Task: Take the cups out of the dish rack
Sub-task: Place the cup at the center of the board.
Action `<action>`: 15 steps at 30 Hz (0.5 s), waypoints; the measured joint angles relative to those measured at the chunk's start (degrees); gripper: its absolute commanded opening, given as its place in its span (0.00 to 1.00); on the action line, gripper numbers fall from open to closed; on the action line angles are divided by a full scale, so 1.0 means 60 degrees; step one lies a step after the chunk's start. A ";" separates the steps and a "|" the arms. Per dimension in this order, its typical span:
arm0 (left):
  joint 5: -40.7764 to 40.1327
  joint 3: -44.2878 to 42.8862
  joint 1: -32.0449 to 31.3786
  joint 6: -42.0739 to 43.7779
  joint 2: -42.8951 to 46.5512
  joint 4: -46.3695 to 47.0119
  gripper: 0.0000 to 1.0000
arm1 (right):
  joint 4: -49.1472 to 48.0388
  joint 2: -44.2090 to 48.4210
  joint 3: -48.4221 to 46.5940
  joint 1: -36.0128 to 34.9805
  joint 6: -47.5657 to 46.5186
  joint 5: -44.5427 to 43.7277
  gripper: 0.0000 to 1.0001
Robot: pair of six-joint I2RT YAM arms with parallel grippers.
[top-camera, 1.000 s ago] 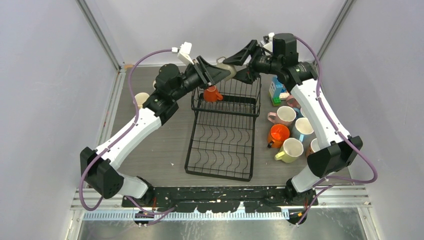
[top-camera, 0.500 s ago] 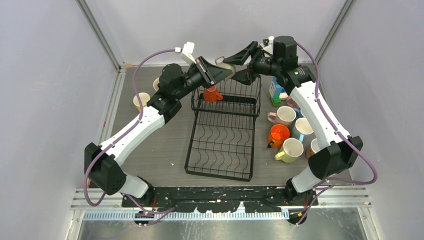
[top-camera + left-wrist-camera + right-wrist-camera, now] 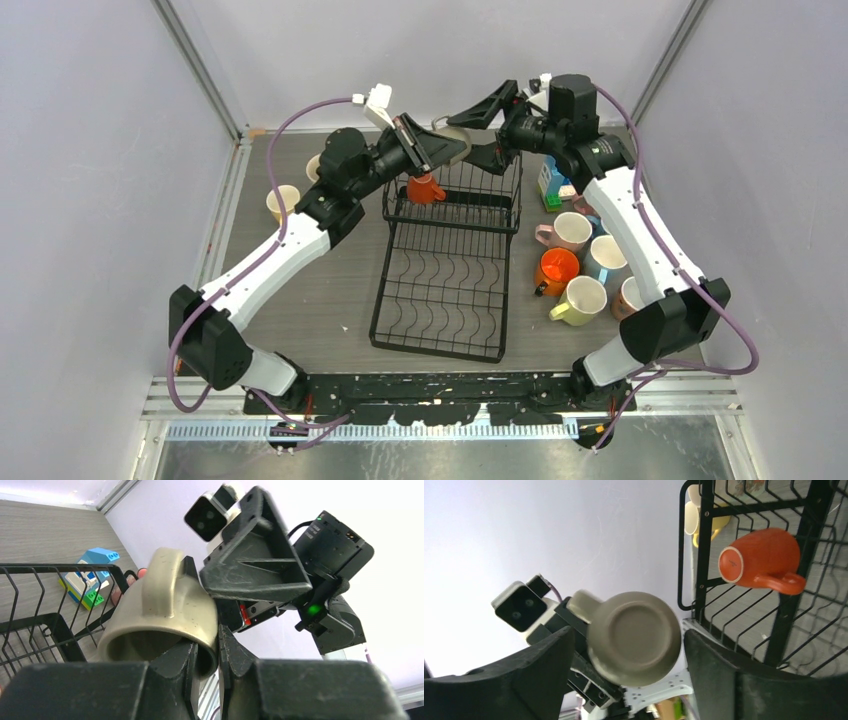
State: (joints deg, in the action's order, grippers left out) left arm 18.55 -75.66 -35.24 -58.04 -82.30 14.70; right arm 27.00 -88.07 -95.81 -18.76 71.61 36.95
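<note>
A grey-beige cup [image 3: 452,140] hangs in the air over the tall back end of the black wire dish rack [image 3: 445,290]. My left gripper [image 3: 440,152] is shut on its rim, one finger inside the cup [image 3: 165,605] and one outside. From the other side, my right gripper [image 3: 487,125] is open; its jaws straddle the cup's base [image 3: 634,637] with a small gap on each side. An orange cup [image 3: 426,187] stands upside down in the rack's basket section, also seen as the orange cup [image 3: 764,560] in the right wrist view.
Right of the rack stand a pink cup [image 3: 570,232], an orange cup [image 3: 556,270], a light blue cup [image 3: 606,255] and a yellow cup [image 3: 580,300]. A toy-block figure [image 3: 552,182] is at the back right. A cream cup [image 3: 283,203] sits at the left.
My left gripper has shut on the grey-beige cup's rim. The right jaws have spread slightly off the cup. The left arm shifted a little; the cup stayed over the rack's back end.
</note>
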 measured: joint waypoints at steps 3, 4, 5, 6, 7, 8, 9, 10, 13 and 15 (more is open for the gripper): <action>0.0018 -0.0004 -0.0018 0.0102 -0.0022 -0.0095 0.00 | 0.0047 0.0153 0.0025 -0.0007 -0.0244 -0.0127 1.00; 0.0018 -0.0004 -0.0018 0.0135 -0.0044 -0.0106 0.00 | 0.0087 0.0215 0.0025 -0.0007 -0.0382 -0.0229 1.00; 0.0018 -0.0004 -0.0029 0.0189 -0.0051 -0.0106 0.00 | 0.0160 0.0273 0.0022 -0.0007 -0.0470 -0.0321 1.00; 0.0015 -0.0004 -0.0044 0.0244 -0.0051 -0.0135 0.00 | 0.0237 0.0321 0.0022 -0.0007 -0.0550 -0.0397 1.00; 0.0007 -0.0007 -0.0044 0.0291 -0.0051 -0.0189 0.00 | 0.0339 0.0386 0.0022 -0.0007 -0.0674 -0.0506 1.00; -0.0004 -0.0007 -0.0047 0.0328 -0.0051 -0.0259 0.00 | 0.0412 0.0441 0.0022 -0.0004 -0.0750 -0.0605 1.00; -0.0022 -0.0011 -0.0044 0.0401 -0.0051 -0.0372 0.00 | 0.0525 0.0517 0.0022 0.0000 -0.0863 -0.0739 1.00; -0.0051 -0.0015 -0.0044 0.0477 -0.0051 -0.0503 0.00 | 0.0652 0.0601 0.0022 0.0011 -0.0976 -0.0885 1.00; -0.0200 -0.0029 -0.0044 0.0710 -0.0044 -0.0987 0.00 | 0.1060 0.0969 0.0022 0.0040 -0.1348 -0.1388 1.00; -0.0361 -0.0047 -0.0044 0.0874 -0.0007 -0.1366 0.00 | 0.1322 0.1249 0.0025 0.0044 -0.1632 -0.1730 1.00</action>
State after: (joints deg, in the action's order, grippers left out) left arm 16.38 -75.94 -35.51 -52.80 -82.35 6.50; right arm 34.94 -80.58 -95.66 -18.50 61.82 26.57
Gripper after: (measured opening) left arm 0.157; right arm 0.996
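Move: The grey cup is in the left gripper, pinched by its wall, its middle about 4 cm right and 2 cm ahead of that hand; it also sits between the right fingertips, some 2 cm left of the right hand. From the left hand, the orange cup lies roughly 9 cm ahead, 3 cm left and 17 below; the rack's upper tier is about 9 cm ahead, 5 cm right, 22 below. The spot for setting the cup down can't be judged. The right fingers let go of the grey cup, opening fully, and that hand pulls away from it some 3.5 cm to the right and a little back, turning about 15 degrees. The left hand keeps its pinch, one finger inside the mouth, and sinks about 3.5 cm towards the rack, mostly late on, its fingertips dipping slightly. ##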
